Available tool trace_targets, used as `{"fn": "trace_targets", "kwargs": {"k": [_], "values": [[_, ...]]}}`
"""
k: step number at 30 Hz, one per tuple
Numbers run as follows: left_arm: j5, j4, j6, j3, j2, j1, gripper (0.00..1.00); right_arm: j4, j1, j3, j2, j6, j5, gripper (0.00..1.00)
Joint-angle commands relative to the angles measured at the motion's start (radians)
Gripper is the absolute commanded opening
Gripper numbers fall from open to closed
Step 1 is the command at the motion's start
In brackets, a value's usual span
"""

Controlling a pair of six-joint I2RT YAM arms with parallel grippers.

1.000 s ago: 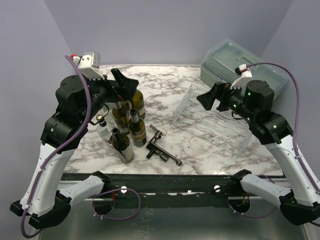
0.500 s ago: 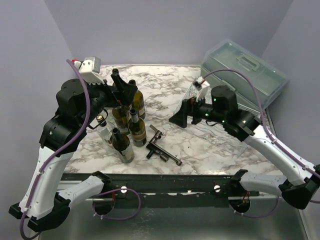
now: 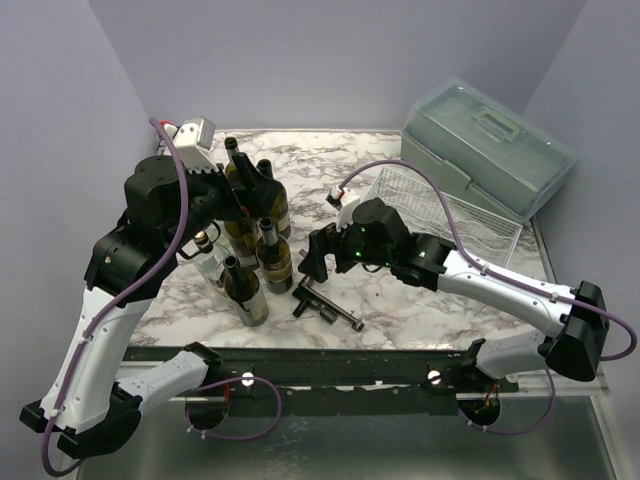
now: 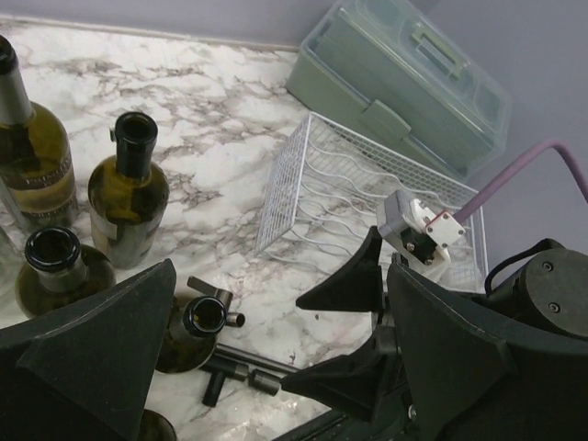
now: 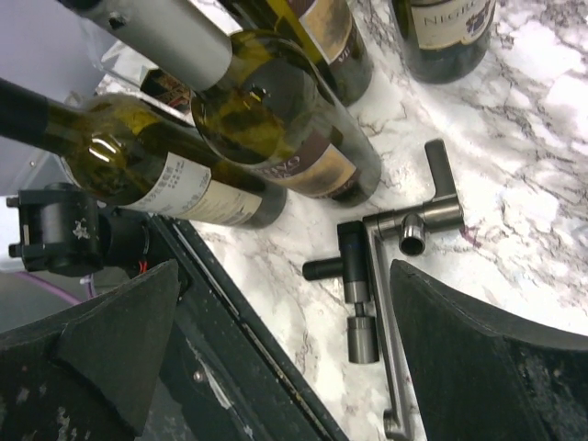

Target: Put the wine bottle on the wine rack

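Observation:
Several dark green wine bottles (image 3: 262,252) stand in a cluster at the left of the marble table. The silver wire wine rack (image 3: 462,207) sits at the right, holding no bottle. My left gripper (image 3: 255,178) hangs open above the back of the cluster; its wrist view looks down on bottle mouths (image 4: 135,131) and the rack (image 4: 317,188). My right gripper (image 3: 316,263) is open and low, just right of the bottles, over a metal tool. Its wrist view shows labelled bottles (image 5: 285,138) ahead of the open right gripper (image 5: 285,367). Neither gripper touches a bottle.
A dark metal tool with tube-shaped arms (image 3: 326,300) lies on the table to the right of the bottles, also visible below my right gripper as the tool (image 5: 390,276). A translucent grey-green lidded box (image 3: 488,145) stands behind the rack. The black frame rail (image 3: 330,365) runs along the near edge.
My right arm has swung from above the rack leftward and down, ending beside the bottles over the metal tool. My left arm has shifted only slightly. Both grippers stayed open.

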Motion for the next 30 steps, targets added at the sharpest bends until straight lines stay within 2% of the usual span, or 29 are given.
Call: {"fn": "trace_targets", "kwargs": {"k": [1,9,12,24,30], "values": [[0.064,-0.083,-0.024,0.011,0.015,-0.005,0.99,0.090,0.016,0.000,0.034,0.001,0.066,1.00],[0.084,-0.184,-0.017,0.024,0.058,-0.005,0.99,0.212,0.017,-0.037,0.062,0.005,0.147,1.00],[0.059,-0.240,-0.003,0.042,0.074,-0.005,0.99,0.255,0.019,-0.025,0.078,-0.028,0.127,1.00],[-0.210,-0.280,-0.006,0.043,-0.032,-0.005,0.99,0.360,0.079,0.086,0.206,-0.081,0.093,1.00],[-0.234,-0.283,0.005,0.040,-0.064,-0.006,0.99,0.370,0.097,0.146,0.266,-0.109,0.176,0.99]]}}
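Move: The nearest dark wine bottle, standing front right in the group, is about 10 cm to the right hand's left and 3 cm ahead, its middle some 8 cm lower. From that bottle, the front bottle is about 7 cm left and 8 cm back; a green bottle stands 8 cm left and 6 cm farther out. The metal tool lies on the table almost under the hand. From the left hand, the nearest bottle is about 5 cm back, level sideways, 28 cm below. The right hand, empty and wide open, first eases forward about 3 cm while edging left, then swings left towards the nearest bottle for some 8 cm in all at nearly the same height, the fingers levelling by about 10 degrees as they come up around its neck without closing. Meanwhile the empty left hand, also open, sinks about 6 cm over the bottles, then turns leftward and climbs part of the way back, ending about 5 cm left of its start. ##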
